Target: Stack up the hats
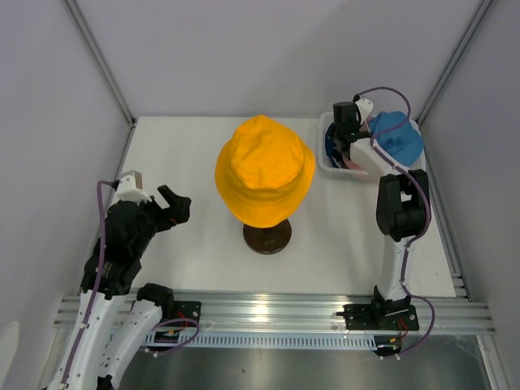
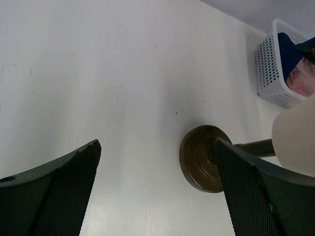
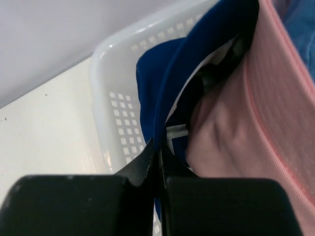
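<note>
The yellow hat (image 1: 264, 171) sits on the mannequin head at the table's middle. The navy blue hat (image 3: 157, 73), the pink hat (image 3: 236, 132) and the sky blue hat (image 1: 400, 136) lie in the white basket (image 1: 328, 159) at the back right. My right gripper (image 3: 160, 143) is inside the basket, shut on the navy hat's brim. In the top view it (image 1: 344, 130) is over the basket's left part. My left gripper (image 1: 176, 205) is open and empty, left of the stand; in its wrist view (image 2: 157, 147) its fingers frame bare table.
The mannequin head (image 2: 295, 135) on its dark round base (image 1: 267, 236) stands at the table's middle; the base also shows in the left wrist view (image 2: 199, 157). Grey walls close the back and sides. A metal rail (image 1: 268, 313) runs along the near edge.
</note>
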You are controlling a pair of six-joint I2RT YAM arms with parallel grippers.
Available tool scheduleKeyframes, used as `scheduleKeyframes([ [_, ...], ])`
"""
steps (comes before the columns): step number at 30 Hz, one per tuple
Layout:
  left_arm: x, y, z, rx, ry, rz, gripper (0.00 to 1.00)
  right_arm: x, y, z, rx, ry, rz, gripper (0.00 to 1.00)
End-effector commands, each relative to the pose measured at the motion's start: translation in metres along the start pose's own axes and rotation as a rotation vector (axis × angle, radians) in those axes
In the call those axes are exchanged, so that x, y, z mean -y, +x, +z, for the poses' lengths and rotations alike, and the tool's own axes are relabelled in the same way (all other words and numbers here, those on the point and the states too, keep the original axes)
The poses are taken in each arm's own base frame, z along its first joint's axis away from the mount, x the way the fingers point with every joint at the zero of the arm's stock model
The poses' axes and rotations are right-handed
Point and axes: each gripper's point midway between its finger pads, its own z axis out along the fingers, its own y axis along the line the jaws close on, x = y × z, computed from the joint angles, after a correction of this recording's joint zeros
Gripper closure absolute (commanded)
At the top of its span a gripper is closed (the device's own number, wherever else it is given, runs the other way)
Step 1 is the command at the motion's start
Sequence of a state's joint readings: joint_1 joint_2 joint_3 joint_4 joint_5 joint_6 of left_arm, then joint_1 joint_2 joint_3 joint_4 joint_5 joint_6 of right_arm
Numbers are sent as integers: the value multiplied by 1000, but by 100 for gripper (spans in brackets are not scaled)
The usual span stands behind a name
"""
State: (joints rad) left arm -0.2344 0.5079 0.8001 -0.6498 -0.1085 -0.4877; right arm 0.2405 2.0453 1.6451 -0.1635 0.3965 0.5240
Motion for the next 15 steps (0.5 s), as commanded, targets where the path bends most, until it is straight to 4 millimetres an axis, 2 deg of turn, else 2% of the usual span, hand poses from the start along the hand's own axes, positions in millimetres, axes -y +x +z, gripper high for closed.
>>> scheduleKeyframes([
  [1, 0, -4, 4, 9, 6, 11, 1, -18, -47, -14, 97, -35, -25, 100],
  [3, 1, -2, 5, 0, 12, 9, 1, -28, -63, -30, 131, -72, -32, 100],
  [4, 1, -1, 5, -2, 15, 8, 0, -36, -78, -40, 168, -109, -22, 100],
  [5, 2, -2, 5, -2, 19, 6, 1, -49, -100, -63, 200, -189, -9, 100],
  [7, 2, -1, 5, -4, 25, 4, 0, -62, -128, -88, 255, -291, 39, 100],
  [8, 3, -1, 5, -4, 28, 2, 1, -78, -146, -113, 265, -406, 78, 100],
  [9, 4, -2, 4, 0, 34, 2, 0, -85, -156, -126, 274, -468, 107, 100],
  [10, 5, -2, 4, 1, 39, 2, 0, -91, -180, -141, 325, -547, 147, 100],
  [11, 6, -3, 3, 4, 44, 2, 1, -105, -190, -165, 323, -668, 155, 100],
  [15, 6, -3, 1, 12, 51, -2, 1, -128, -235, -221, 379, -897, 258, 100],
])
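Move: The right hand already pinches the dark blue hat in the basket; the yellow hat on the dummy head lies about 24 cm to its left, 33 cm back and 20 cm higher. Beside the right hand, the pink hat is some 6 cm right, 2 cm back and 4 cm lower, the light blue hat about 15 cm right and 2 cm back at similar height. From the left hand the yellow hat is about 22 cm right, 2 cm ahead and 10 cm higher. The right hand, still pinching the dark blue hat, lifts it some 21 cm, fingers tipping up roughly 25 degrees. ##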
